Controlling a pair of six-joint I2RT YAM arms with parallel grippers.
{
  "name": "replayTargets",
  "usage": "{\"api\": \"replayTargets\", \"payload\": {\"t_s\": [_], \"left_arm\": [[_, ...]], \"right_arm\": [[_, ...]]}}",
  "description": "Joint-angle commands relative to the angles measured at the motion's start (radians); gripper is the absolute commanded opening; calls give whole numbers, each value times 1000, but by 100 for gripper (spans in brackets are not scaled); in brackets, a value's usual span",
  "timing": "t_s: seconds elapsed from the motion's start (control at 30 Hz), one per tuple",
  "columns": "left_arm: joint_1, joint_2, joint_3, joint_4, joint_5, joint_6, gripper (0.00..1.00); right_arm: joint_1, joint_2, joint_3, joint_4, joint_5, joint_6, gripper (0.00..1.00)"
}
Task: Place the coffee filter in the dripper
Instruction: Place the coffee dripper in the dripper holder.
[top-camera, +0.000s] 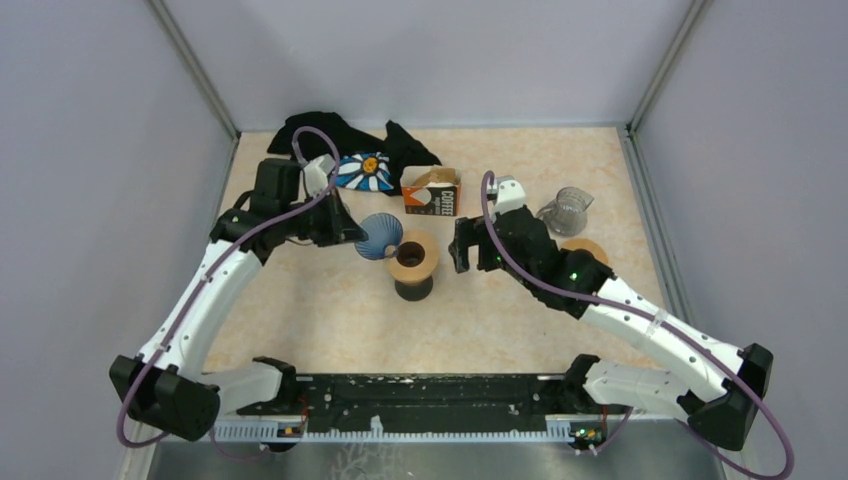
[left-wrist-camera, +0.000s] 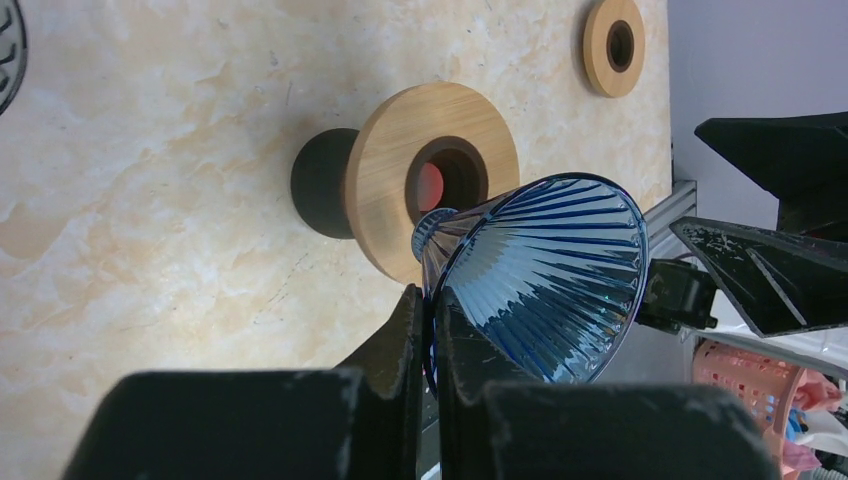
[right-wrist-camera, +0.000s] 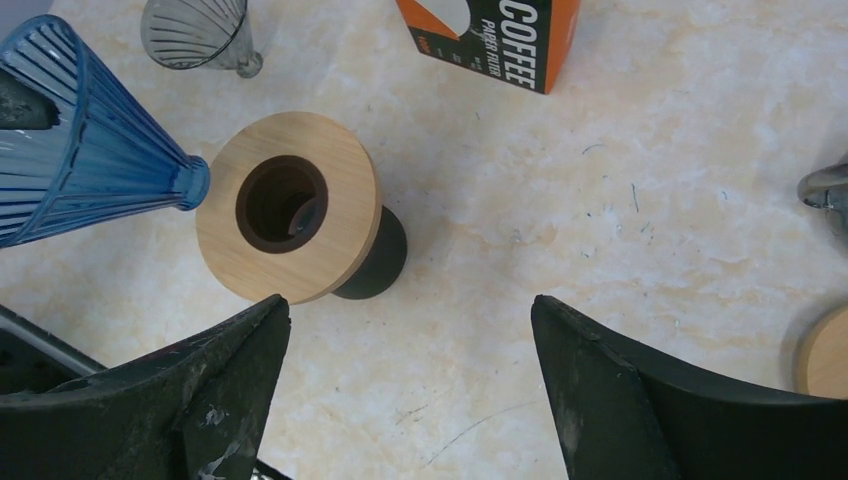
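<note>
My left gripper (top-camera: 355, 235) (left-wrist-camera: 430, 295) is shut on the rim of a blue ribbed glass dripper (top-camera: 381, 236) (left-wrist-camera: 545, 280) (right-wrist-camera: 80, 150). The dripper is tipped on its side above the table, its narrow end beside the wooden ring top of a black stand (top-camera: 413, 262) (left-wrist-camera: 440, 180) (right-wrist-camera: 290, 205). An orange and black coffee filter box (top-camera: 432, 192) (right-wrist-camera: 500, 35) stands behind the stand; no loose filter shows. My right gripper (top-camera: 462, 245) (right-wrist-camera: 410, 305) hangs open and empty just right of the stand.
A clear glass jug (top-camera: 566, 210) and a small wooden ring (top-camera: 585, 250) (left-wrist-camera: 614, 45) lie to the right. A black cloth (top-camera: 320, 130) and a blue flower-patterned piece (top-camera: 365, 170) sit at the back left. Walls close in on three sides.
</note>
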Motion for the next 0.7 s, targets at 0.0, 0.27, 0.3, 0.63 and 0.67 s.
{"api": "replayTargets", "payload": {"t_s": [0.0, 0.27, 0.3, 0.63, 0.67], "left_arm": [[-65, 40, 66, 33, -48, -28, 0], [-158, 113, 103, 49, -115, -34, 0], [-166, 120, 105, 54, -122, -35, 0], [-202, 186, 118, 73, -169, -25, 0], [-202, 189, 117, 73, -172, -26, 0]], "right_arm": [[-4, -2, 64, 50, -35, 17, 90], [-4, 13, 64, 62, -48, 23, 87], [-4, 15, 64, 64, -49, 23, 87], [-4, 31, 73, 61, -50, 20, 87], [-4, 34, 74, 61, -49, 19, 87]]}}
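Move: About 9 cm to the right of the left hand and level with it or a centimetre farther out, some 9 cm below, sits the wooden dripper holder on its dark carafe; the hand already grips the blue dripper by its rim. The clear dripper lies about 18 cm ahead and 10 cm left of this hand, the coffee box about 20 cm ahead and 14 cm right. From the right hand the holder is roughly 12 cm left, 3 cm ahead, 9 cm lower. Carrying the blue dripper by its rim in a kept pinch, the left hand goes about 5 cm to the right, bringing the cone's narrow end to the holder's hole. The sideways travel slows as the hand starts to sink, some 3 cm in all, easing slightly forward and rolling around 5 degrees, left side up. ##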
